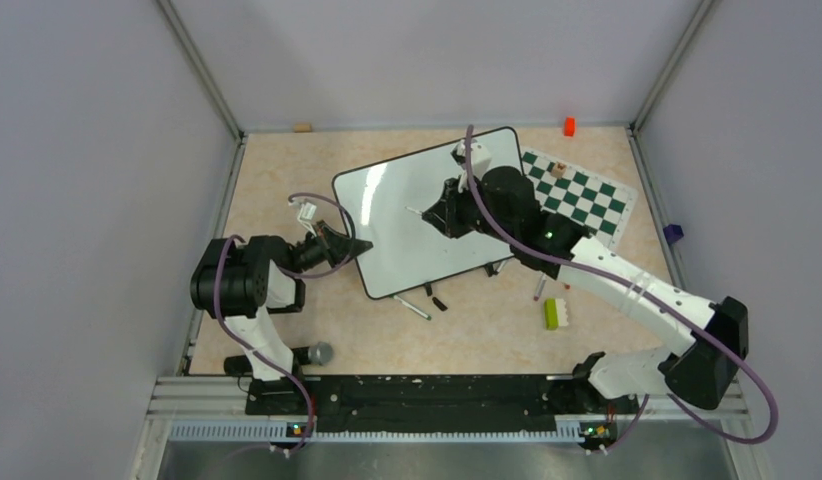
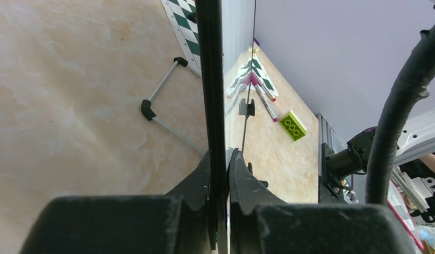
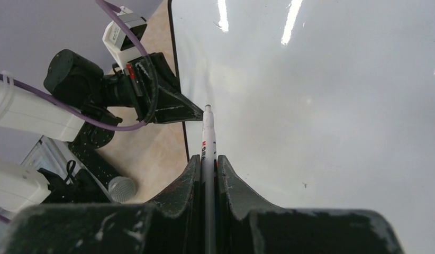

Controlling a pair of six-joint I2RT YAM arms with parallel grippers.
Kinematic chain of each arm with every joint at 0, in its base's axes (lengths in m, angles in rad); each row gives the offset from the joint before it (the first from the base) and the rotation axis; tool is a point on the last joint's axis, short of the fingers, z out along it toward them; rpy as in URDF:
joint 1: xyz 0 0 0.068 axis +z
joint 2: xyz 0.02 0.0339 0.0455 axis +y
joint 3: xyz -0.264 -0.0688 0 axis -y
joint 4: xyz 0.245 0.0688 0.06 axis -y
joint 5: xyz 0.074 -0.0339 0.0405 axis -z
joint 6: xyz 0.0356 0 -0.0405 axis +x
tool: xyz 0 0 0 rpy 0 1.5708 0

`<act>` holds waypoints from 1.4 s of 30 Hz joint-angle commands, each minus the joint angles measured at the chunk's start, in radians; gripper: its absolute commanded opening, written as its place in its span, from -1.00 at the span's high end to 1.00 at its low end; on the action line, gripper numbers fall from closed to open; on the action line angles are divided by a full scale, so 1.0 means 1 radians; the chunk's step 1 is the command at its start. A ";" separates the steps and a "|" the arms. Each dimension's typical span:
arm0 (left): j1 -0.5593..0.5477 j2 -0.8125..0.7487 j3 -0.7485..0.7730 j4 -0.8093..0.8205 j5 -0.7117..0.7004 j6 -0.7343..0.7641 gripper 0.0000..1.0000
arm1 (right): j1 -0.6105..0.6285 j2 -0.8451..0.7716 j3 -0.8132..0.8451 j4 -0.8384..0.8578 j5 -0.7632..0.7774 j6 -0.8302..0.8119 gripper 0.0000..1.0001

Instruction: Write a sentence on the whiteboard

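Observation:
The whiteboard (image 1: 387, 240) lies tilted in the middle of the table, and its face (image 3: 321, 106) is blank: no words of the sentence show on it. My left gripper (image 1: 363, 245) is shut on the board's left rim; in the left wrist view the black rim (image 2: 210, 79) runs between its closed jaws (image 2: 219, 156). My right gripper (image 1: 439, 213) hovers over the board, shut on a white marker (image 3: 207, 137). The marker's tip (image 1: 411, 209) points toward the board's left edge, near the left gripper (image 3: 193, 114).
A green-and-white chess mat (image 1: 582, 195) lies right of the board. A green brick (image 1: 553, 313), loose markers (image 1: 412, 308) and a cap (image 1: 439, 303) lie in front. A microphone with a grey head lies near the left base. An orange block (image 1: 569, 126) is at the back wall.

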 commanded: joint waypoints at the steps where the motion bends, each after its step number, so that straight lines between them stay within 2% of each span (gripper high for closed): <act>1: -0.028 0.096 -0.017 0.040 0.022 0.148 1.00 | 0.023 0.059 0.045 0.084 -0.021 0.071 1.00; 8: -0.030 0.106 -0.011 0.042 0.024 0.155 1.00 | 0.129 0.207 0.207 0.032 0.153 0.049 1.00; 21: -0.030 0.117 -0.002 0.041 0.030 0.145 1.00 | 0.151 0.472 0.539 -0.121 0.232 0.004 1.00; 33: -0.032 0.122 -0.002 0.041 0.029 0.142 1.00 | 0.150 0.592 0.682 -0.120 0.260 -0.045 1.00; 42: -0.030 0.129 0.002 0.041 0.033 0.133 1.00 | 0.140 0.636 0.718 -0.122 0.279 -0.068 1.00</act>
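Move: The spot on the whiteboard for the uncapped marker, just inside its upper-left corner, lies some 12 cm ahead of the right hand, 18 cm to its left and about 5 cm lower; the corner itself is roughly 15 cm ahead and 19 cm left. The left gripper, on the board's left edge, sits about 4 cm ahead, 15 cm left and 17 cm below. From the left hand, that spot is around 8 cm ahead, 3 cm left and 12 cm up. The marker, still gripped in the right fingers, is carried across the whiteboard towards its upper-left corner: mostly left with a 2 cm dip, then lifting and bending forward and left before dipping again, ending about 13 cm left and 7 cm forward. The wrist rolls its left side down some 10 degrees. The left hand keeps its hold on the board's edge. Whether the tip touches can't be told. ##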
